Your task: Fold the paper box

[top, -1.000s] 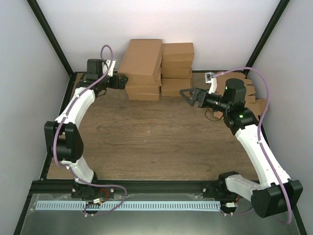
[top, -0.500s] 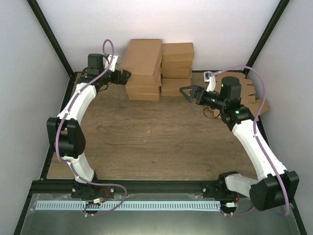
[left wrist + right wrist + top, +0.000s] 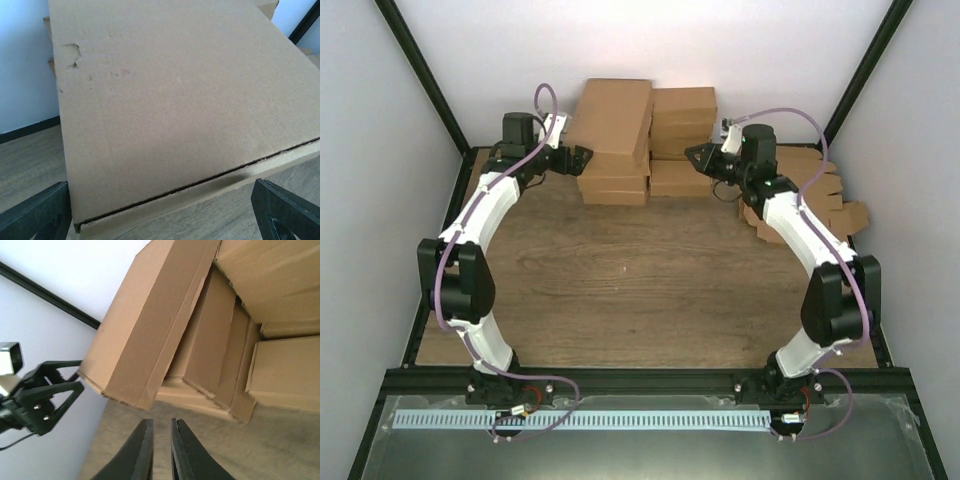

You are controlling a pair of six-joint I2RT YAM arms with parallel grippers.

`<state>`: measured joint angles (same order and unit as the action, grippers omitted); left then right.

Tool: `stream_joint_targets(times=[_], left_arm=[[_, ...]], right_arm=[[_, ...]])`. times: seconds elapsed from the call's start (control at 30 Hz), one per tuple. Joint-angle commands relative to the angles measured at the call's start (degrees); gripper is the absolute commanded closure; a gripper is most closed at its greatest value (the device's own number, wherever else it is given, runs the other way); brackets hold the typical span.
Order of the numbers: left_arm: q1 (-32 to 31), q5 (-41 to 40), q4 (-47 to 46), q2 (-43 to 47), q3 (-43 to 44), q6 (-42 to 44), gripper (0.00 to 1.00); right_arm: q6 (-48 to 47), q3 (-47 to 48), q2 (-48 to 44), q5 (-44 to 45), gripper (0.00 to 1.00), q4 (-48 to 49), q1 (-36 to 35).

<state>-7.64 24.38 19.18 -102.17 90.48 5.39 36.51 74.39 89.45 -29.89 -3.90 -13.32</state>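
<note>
The paper box (image 3: 610, 115) is a large brown cardboard box, closed up, lying tilted on top of the left stack at the back of the table. It fills the left wrist view (image 3: 175, 100), with a dark seam along its near edge. My left gripper (image 3: 578, 158) is open at the box's left side, and its fingers (image 3: 35, 215) stand wide on either side of that near edge without clamping it. My right gripper (image 3: 692, 155) hovers over the wood just right of the stacks. Its jaws are almost together with nothing between them (image 3: 161, 427), pointing at the tilted box (image 3: 140, 335).
Smaller brown boxes are stacked under the tilted one (image 3: 612, 185) and beside it (image 3: 682, 125). Flat cardboard blanks with rounded tabs (image 3: 825, 190) lie at the right edge. Black frame posts rise in the back corners. Wooden tabletop (image 3: 640, 270) stretches in front of the stacks.
My right arm has swung from the right side up toward the back stacks, and its jaws have closed from wide to nearly together. My left gripper has edged closer to the tilted box.
</note>
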Motion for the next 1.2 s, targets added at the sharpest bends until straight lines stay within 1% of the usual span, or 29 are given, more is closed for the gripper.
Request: stream_joint_targets(times=[0.0, 0.17, 0.47, 0.57, 0.63, 0.8, 0.97, 1.17], left_arm=[[-0.43, 1.77, -2.79, 1.33, -2.08, 1.92, 0.01], [-0.6, 2.19, -2.95, 1.11, -2.17, 2.49, 0.01], [-1.06, 2.14, -2.36, 1.54, -2.16, 3.4, 0.02], [-1.15, 2.53, -2.22, 1.53, -2.07, 3.38, 0.03], [-1.23, 2.51, -2.09, 1.52, -2.1, 3.32, 0.03], [-1.54, 2.47, -1.88, 1.62, -2.08, 2.94, 0.03], [-2.0, 2.73, -1.16, 1.91, -2.31, 2.56, 0.04], [-2.37, 2.47, -1.36, 3.59, -3.88, 1.35, 0.05]], right_arm=[[-0.42, 7.79, 5.7, 0.47, 0.98, 2.85, -0.79], [-2.74, 16.2, 13.65, -0.43, 0.99, -0.11, -2.32], [-10.51, 36.79, 30.21, -4.64, 0.99, -11.46, -2.97], [-13.69, 44.31, 35.71, -6.67, 0.99, -16.16, -3.02], [-15.44, 47.64, 38.23, -8.71, 0.99, -18.0, -3.07], [-16.96, 51.81, 41.24, -13.62, 0.99, -18.71, -3.17], [-18.65, 58.3, 45.29, -16.57, 0.99, -21.93, -3.86], [-19.48, 58.85, 45.81, -17.74, 0.99, -21.56, -4.95]])
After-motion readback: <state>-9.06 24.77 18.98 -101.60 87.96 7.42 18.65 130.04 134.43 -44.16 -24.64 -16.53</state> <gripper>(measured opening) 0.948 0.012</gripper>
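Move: The paper box tops the left stack, skewed, its middle about 13 cm ahead of the right hand, 18 cm left and 5 cm lower. The lower boxes lie under it, some 9 cm ahead, 18 cm left and 18 cm down; the right-hand stack is about 10 cm ahead, 2 cm left and 13 cm down. From the left hand, already at its near-left corner, the box's middle lies about 12 cm ahead, 5 cm right and 3 cm down. The right hand, fingers closing, sweeps 12 cm forward, 10 cm left against the paper box's right side, sinking slightly. ##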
